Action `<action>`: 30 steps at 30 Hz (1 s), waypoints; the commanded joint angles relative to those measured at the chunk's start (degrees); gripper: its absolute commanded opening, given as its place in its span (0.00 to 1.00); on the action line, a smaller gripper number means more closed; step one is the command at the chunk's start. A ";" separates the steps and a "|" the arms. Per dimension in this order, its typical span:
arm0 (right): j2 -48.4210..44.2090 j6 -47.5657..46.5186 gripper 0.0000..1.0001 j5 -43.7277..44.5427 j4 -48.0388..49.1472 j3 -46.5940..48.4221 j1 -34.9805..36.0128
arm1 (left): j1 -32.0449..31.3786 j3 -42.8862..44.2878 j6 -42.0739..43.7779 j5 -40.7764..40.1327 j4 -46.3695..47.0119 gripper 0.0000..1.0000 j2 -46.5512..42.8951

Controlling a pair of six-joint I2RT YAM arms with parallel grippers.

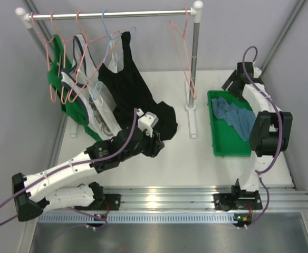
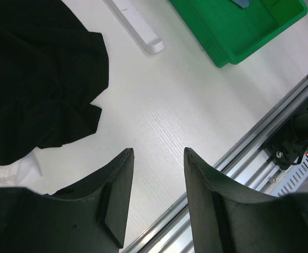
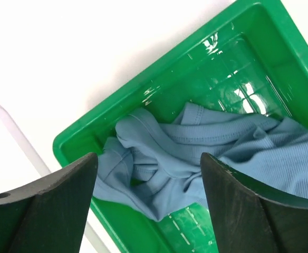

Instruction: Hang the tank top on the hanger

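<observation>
The dusty blue tank top [image 1: 237, 118] lies crumpled in a green bin [image 1: 225, 146] on the right of the table. My right gripper [image 1: 232, 95] hangs over that bin. In the right wrist view its fingers stand wide apart [image 3: 148, 155] above the bunched fabric [image 3: 196, 147], and nothing is pinched between them. An empty pink wire hanger [image 1: 179, 52] hangs at the right end of the rail. My left gripper [image 1: 155, 147] is raised over the table's middle, open and empty [image 2: 158, 149], beside the hem of a black top [image 2: 38, 79].
A white rail [image 1: 112, 15] at the back carries a green top [image 1: 56, 79], a white top [image 1: 83, 79] and the black top [image 1: 127, 84] on hangers. The rack's post and foot [image 1: 192, 105] stand just left of the bin. An aluminium rail [image 1: 196, 197] runs along the near edge.
</observation>
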 commanded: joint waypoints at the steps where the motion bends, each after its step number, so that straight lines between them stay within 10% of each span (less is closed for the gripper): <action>1: 2.29 -4.57 0.78 -1.06 0.35 3.67 -0.46 | -0.15 2.73 -0.27 -0.33 -0.94 0.48 -0.15; 22: 7.83 -13.01 0.57 -5.46 2.73 -1.51 0.24 | -0.15 3.17 0.35 0.99 -0.94 0.48 3.55; 30: 5.48 -14.33 0.04 -3.88 -0.08 1.21 0.24 | -0.15 3.70 -0.27 0.64 -1.38 0.48 3.55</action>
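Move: The fold I want, at the far left part of the blue-grey tank top, lies almost straight below my right hand, about 9 cm down, 1 cm back and 1 cm left. The green bin's middle is some 11 cm back, 2 cm right and 10 cm down; the rack's right foot stands about 20 cm left and 4 cm back. From my left hand the fold lies roughly 30 cm ahead, 36 cm right and 18 cm down. I lower my right hand about 8 cm into the green bin, slowly at first and then faster, drifting only a little back and left while my wrist turns some 15 degrees counter-clockwise and steepens to point further down. The fingers narrow on the way, then near the bottom shut and pinch the raised fold of the tank top. My left hand holds nothing and sinks about 2 cm. ##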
